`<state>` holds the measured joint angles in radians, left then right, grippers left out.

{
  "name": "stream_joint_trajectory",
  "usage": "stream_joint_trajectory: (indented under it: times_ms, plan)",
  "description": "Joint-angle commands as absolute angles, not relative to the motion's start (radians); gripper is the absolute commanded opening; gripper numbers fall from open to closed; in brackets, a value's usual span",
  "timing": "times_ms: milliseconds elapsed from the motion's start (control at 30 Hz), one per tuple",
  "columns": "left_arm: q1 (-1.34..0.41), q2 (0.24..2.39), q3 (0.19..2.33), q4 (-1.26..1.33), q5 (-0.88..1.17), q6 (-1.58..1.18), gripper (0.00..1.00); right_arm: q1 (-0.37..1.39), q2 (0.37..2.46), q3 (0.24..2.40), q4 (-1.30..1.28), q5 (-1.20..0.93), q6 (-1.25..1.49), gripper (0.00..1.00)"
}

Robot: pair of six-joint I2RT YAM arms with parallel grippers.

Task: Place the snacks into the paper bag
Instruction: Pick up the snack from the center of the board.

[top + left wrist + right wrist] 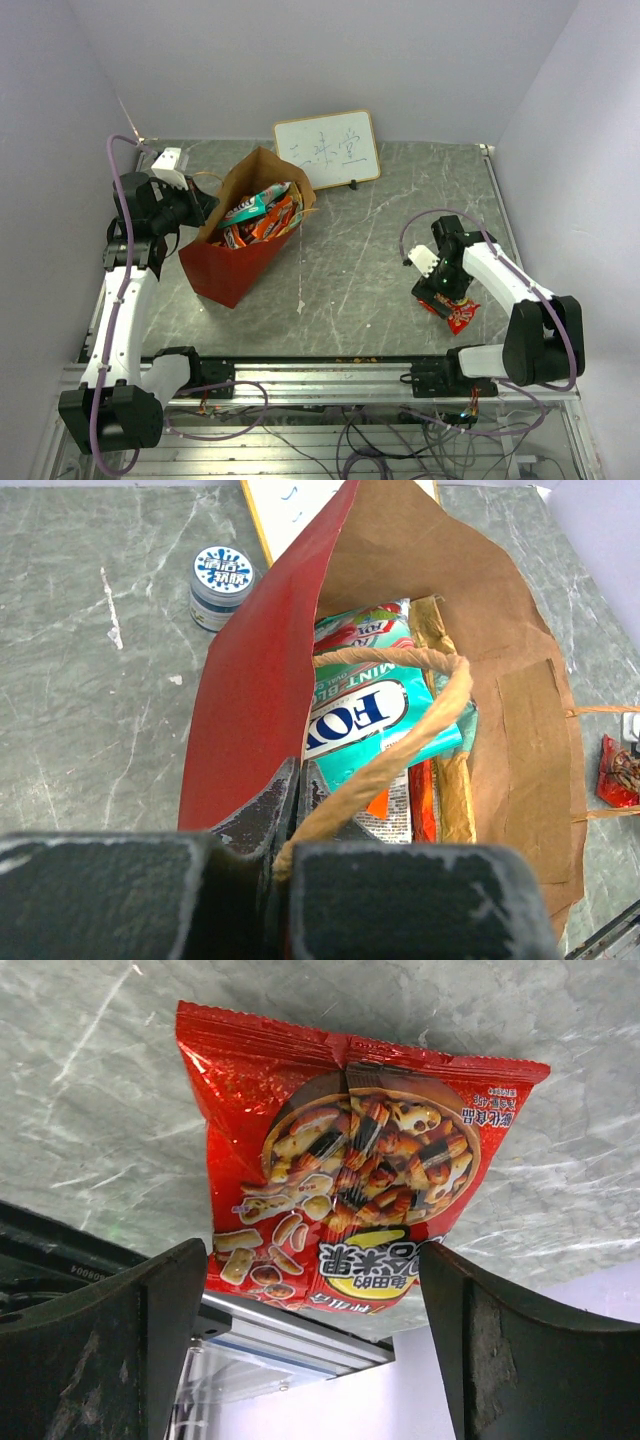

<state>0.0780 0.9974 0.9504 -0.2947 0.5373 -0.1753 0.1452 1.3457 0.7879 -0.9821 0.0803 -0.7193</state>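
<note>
The paper bag (232, 268), red outside and brown inside, stands open at the left of the table. Several snacks (262, 214) fill it, among them a teal packet (375, 720) lying on top. My left gripper (290, 805) is shut on the bag's left wall at the rim, beside the twisted handle (400, 748). One red snack packet (340, 1150) lies flat on the table near the front right. My right gripper (312, 1255) hangs open just over its near end, with one finger on either side. The same packet (461, 316) shows below the right gripper (445, 296) from above.
A small whiteboard (327, 148) stands behind the bag. A round tin with a blue and white lid (221, 577) sits on the table left of the bag. The aluminium rail (320, 372) runs along the table's front edge, close to the red packet.
</note>
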Motion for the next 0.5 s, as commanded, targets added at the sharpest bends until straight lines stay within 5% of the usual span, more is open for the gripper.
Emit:
stream_joint_trajectory:
  times_ms: [0, 200, 467]
  plan:
    - [0.087, 0.982, 0.949, -0.25, 0.583, -0.167, 0.07, 0.141, 1.364, 0.771, -0.917, 0.108, -0.735, 0.82]
    - [0.087, 0.985, 0.946, -0.246, 0.592, -0.17, 0.07, 0.141, 1.407, 0.778, -0.878, 0.078, -0.733, 0.65]
    - [0.087, 0.981, 0.946, -0.244, 0.596, -0.17, 0.07, 0.142, 1.472, 0.886, -0.876, -0.075, -0.73, 0.29]
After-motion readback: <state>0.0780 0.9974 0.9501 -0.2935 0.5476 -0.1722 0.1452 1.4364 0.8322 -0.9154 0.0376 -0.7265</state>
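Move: The last snack, the red packet, lies almost under my open right hand. Its middle is about 2 cm ahead, 2 cm to the left and some 2 cm below the point between my finger pads, and nothing else is near it. From my left hand, which is still pinching the paper bag's rim, the packet lies about 52 cm to the right, 16 cm back and 25 cm lower. I close my right fingers from nearly wide open to about a third and pinch the red packet across its lower part, fingers pointing straight down. The hand first sinks about 1 cm as they shut, then slides forward over the packet, some 2 cm in all, easing about 1 cm left near the end. ##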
